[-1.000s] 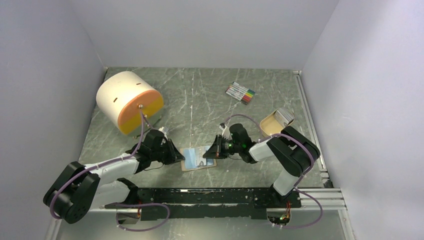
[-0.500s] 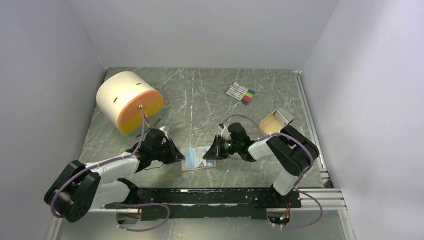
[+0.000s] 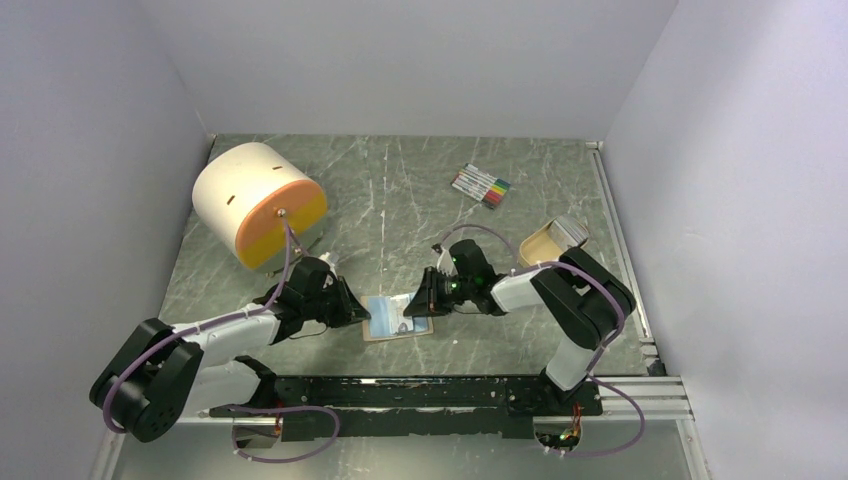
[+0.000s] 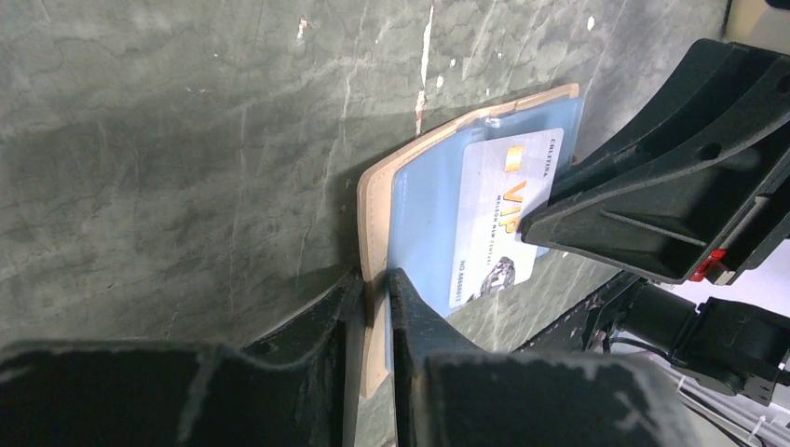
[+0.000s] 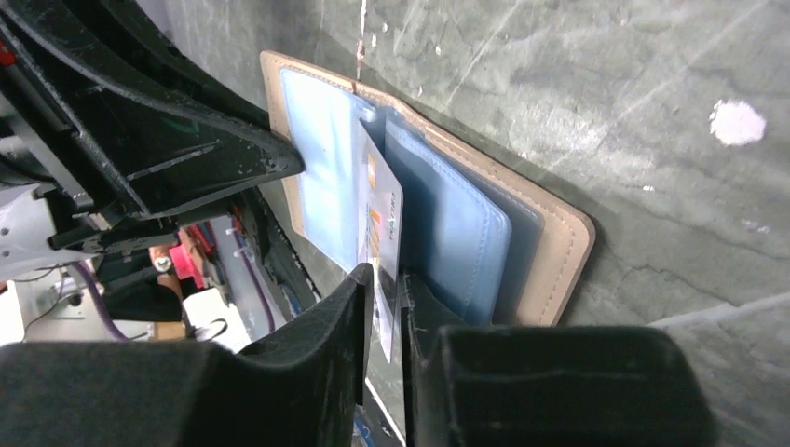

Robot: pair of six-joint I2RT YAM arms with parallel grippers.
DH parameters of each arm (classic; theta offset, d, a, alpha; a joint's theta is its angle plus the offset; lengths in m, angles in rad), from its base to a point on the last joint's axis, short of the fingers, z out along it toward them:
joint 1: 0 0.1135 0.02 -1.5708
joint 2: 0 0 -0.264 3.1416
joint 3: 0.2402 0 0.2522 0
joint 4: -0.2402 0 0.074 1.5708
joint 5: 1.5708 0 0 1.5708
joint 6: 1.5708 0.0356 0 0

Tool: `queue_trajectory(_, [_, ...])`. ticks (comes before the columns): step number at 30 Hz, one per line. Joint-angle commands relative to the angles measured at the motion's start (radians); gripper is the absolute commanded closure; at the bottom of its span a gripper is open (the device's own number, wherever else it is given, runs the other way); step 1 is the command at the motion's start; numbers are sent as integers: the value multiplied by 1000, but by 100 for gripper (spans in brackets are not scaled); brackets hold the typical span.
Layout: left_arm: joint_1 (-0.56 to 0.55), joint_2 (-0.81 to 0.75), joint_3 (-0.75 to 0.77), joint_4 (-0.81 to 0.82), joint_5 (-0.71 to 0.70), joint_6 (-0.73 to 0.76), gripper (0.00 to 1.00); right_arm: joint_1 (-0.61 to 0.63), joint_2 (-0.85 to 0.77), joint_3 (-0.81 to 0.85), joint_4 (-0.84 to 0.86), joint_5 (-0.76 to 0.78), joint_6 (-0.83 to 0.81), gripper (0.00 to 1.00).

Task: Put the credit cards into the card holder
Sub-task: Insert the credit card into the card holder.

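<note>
The tan card holder (image 3: 395, 320) lies open on the table between both arms, its pale blue sleeves facing up. My left gripper (image 3: 358, 312) is shut on its tan cover edge (image 4: 377, 214); the left gripper (image 4: 374, 279) pinches it from both sides. A whitish credit card (image 4: 498, 209) with gold "VIP" lettering sits partly inside a sleeve. My right gripper (image 5: 387, 279) straddles that card (image 5: 380, 219), jaws slightly parted with a thin gap showing beside it. More credit cards (image 3: 570, 232) lean in the tan tray.
The tan tray (image 3: 545, 248) stands behind the right arm. A bundle of marker pens (image 3: 481, 186) lies at the back. A large white and orange cylinder (image 3: 258, 203) sits at the back left. The rail (image 3: 430, 395) runs along the near edge.
The right gripper has stayed at the holder and its jaws have eased apart around the card. The left gripper has kept its grip and place.
</note>
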Motion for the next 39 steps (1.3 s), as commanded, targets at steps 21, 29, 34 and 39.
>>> queue_trajectory(21, [-9,10,3,87,66,0,81,107,-53,77,-238,233,-64,65])
queue_trajectory(29, [-10,12,-25,189,128,-22,80,122,-49,77,-245,251,-61,64])
queue_trajectory(34, [-11,42,-28,218,147,-22,80,123,-102,87,-310,292,-87,63])
queue_trajectory(39, [-11,54,-22,218,148,-21,89,121,-138,114,-401,341,-127,62])
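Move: The credit card leans in the holder between my right hand's fingers, its middle about 1 cm ahead, 1 cm to the left and 1 cm below. The open card holder's middle lies some 2 cm left of that hand, level fore and aft and 2 cm below; its right half is centred about 2 cm to the right. From my left hand, pinching the holder's left edge, the card is roughly 7 cm right and 1 cm ahead, with the holder's middle 6 cm right, both a centimetre or so lower. I spread my right fingers moderately around the card, easing about 1 cm forward, then sweeping back and some 1.5 cm left towards my left hand before drawing slightly right again, fingers tipping about 10 degrees steeper. Late on, my left hand keeps its pinch on the holder's edge and carries it roughly 2 cm right and 1.5 cm up, its fingers flattening a little. ##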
